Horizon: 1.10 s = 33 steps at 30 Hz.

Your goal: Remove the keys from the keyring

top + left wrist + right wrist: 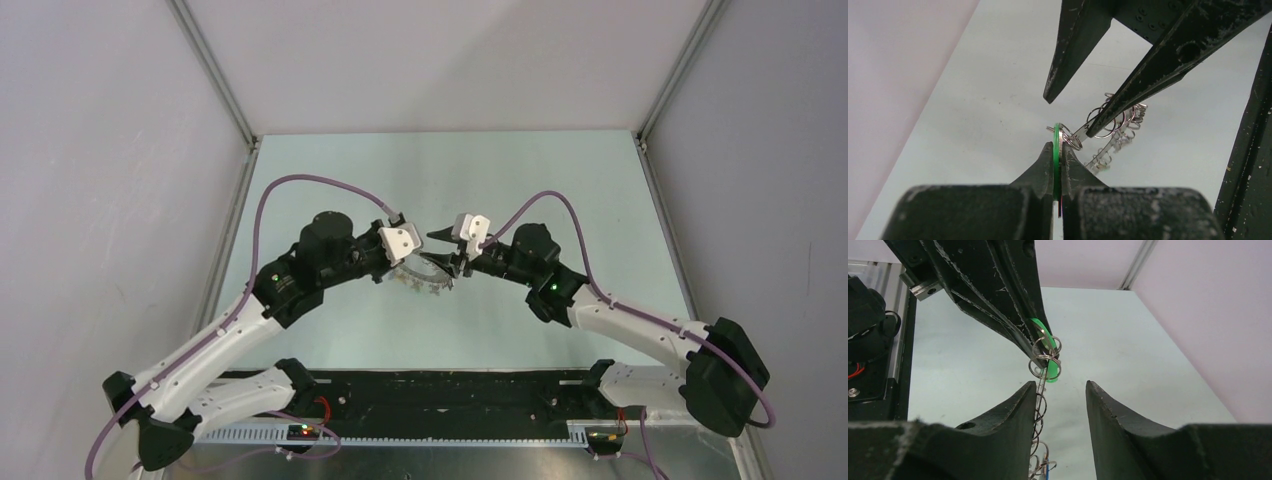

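Note:
The keyring (pixel 427 277) hangs between my two grippers over the middle of the table, with small wire rings and keys fringing its rim. My left gripper (pixel 1057 148) is shut on a green-headed key (pixel 1056 131) that is still linked to the keyring (pixel 1105 145) by a small wire ring. My right gripper (pixel 1062 390) is open. Its left finger (pixel 1020 410) lies against the keyring's edge (pixel 1040 400), and the other finger stands apart. The green key (pixel 1049 371) shows just beyond its fingertips, and a blue key (pixel 1047 468) hangs low between its fingers.
The pale green table top (pixel 440 170) is walled by a grey enclosure with metal corner posts (pixel 215 70). Both arm bases stand on a black strip (pixel 440 395) at the near edge. The two grippers (pixel 408 260) (pixel 455 262) are nearly touching.

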Tool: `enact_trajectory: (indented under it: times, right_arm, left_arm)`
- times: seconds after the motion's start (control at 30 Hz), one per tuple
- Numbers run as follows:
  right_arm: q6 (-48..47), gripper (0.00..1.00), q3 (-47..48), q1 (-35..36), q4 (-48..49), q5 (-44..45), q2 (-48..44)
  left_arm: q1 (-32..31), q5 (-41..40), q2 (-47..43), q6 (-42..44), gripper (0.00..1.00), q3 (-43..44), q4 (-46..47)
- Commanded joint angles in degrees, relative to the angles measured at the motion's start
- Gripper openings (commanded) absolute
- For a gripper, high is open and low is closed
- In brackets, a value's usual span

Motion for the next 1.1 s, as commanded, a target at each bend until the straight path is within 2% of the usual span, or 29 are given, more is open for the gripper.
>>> enact_trajectory:
  times: [0.0,0.23,0.37,0.5,0.57,0.6,0.67,0.8,0.93,1.07]
  right_arm:
    - [-2.07,0.46,3.5,0.23,0.14,-2.24,1.07]
    - [-1.19,0.43,4.22,0.67,0.85,-6.28,1.43]
    - [-1.58,0.26,4.87,0.89,-0.17,-6.94,1.75]
    - [-1.65,0.17,5.15,1.16,-0.69,-7.17,1.8]
    - [-1.36,0.08,5.15,1.23,-0.68,-6.78,1.61]
    - [-1.0,0.01,5.16,1.27,-0.57,-5.86,1.51]
    - [2.32,0.0,5.16,1.06,1.15,-3.55,1.27]
    - [14.67,0.0,5.16,-0.86,4.16,0.43,0.39]
    - [33.18,0.0,5.11,-1.99,5.9,6.24,-0.51]
    - [47.9,0.0,4.61,-1.25,7.43,10.45,0.13]
  left_arm:
    - [0.15,3.49,-2.21,1.74,0.0,-0.09,4.03]
    - [0.11,4.42,-2.29,2.15,0.0,-0.36,3.95]
    - [-0.01,4.53,-2.67,2.28,0.0,-0.42,4.0]
    - [0.02,4.05,-2.74,2.41,0.0,-0.51,4.02]
    - [-0.05,3.77,-2.61,2.41,0.0,-0.54,4.0]
    - [0.0,3.48,-2.63,2.41,0.0,-0.54,4.03]
    - [-0.03,2.68,-2.66,2.46,0.0,-0.49,4.0]
    - [0.0,1.22,-2.72,2.67,0.0,-0.54,4.11]
    - [0.01,0.55,-2.5,2.83,0.0,-0.65,4.3]
    - [0.02,0.54,-2.32,2.84,0.0,-0.71,4.34]
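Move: The keyring's top edge, where the green key's small wire loops hang, lies about 2 cm to the open right hand's left, 1 cm back and level with it; the green key, already pinched by the left hand, is some 4 cm left, 2 cm back and 1 cm above. The keyring's body hangs about 3 cm back, 1 cm left and 5 cm below. From the left hand, that top edge is about 2 cm right, 1 cm ahead and level. While the left hand keeps the green key pinched, drifting about 1 cm back and then most of the way forward again, the right hand eases back and left some 2 cm, up against the left fingertips, and shuts its open fingers on the keyring's top edge beside the key's wire loops. Still closed, it then moves forward about 2 cm and up about 1 cm, rolling some 25 degrees about its fingers so its top side leans forward, with the fingertips tipping upward a little. ##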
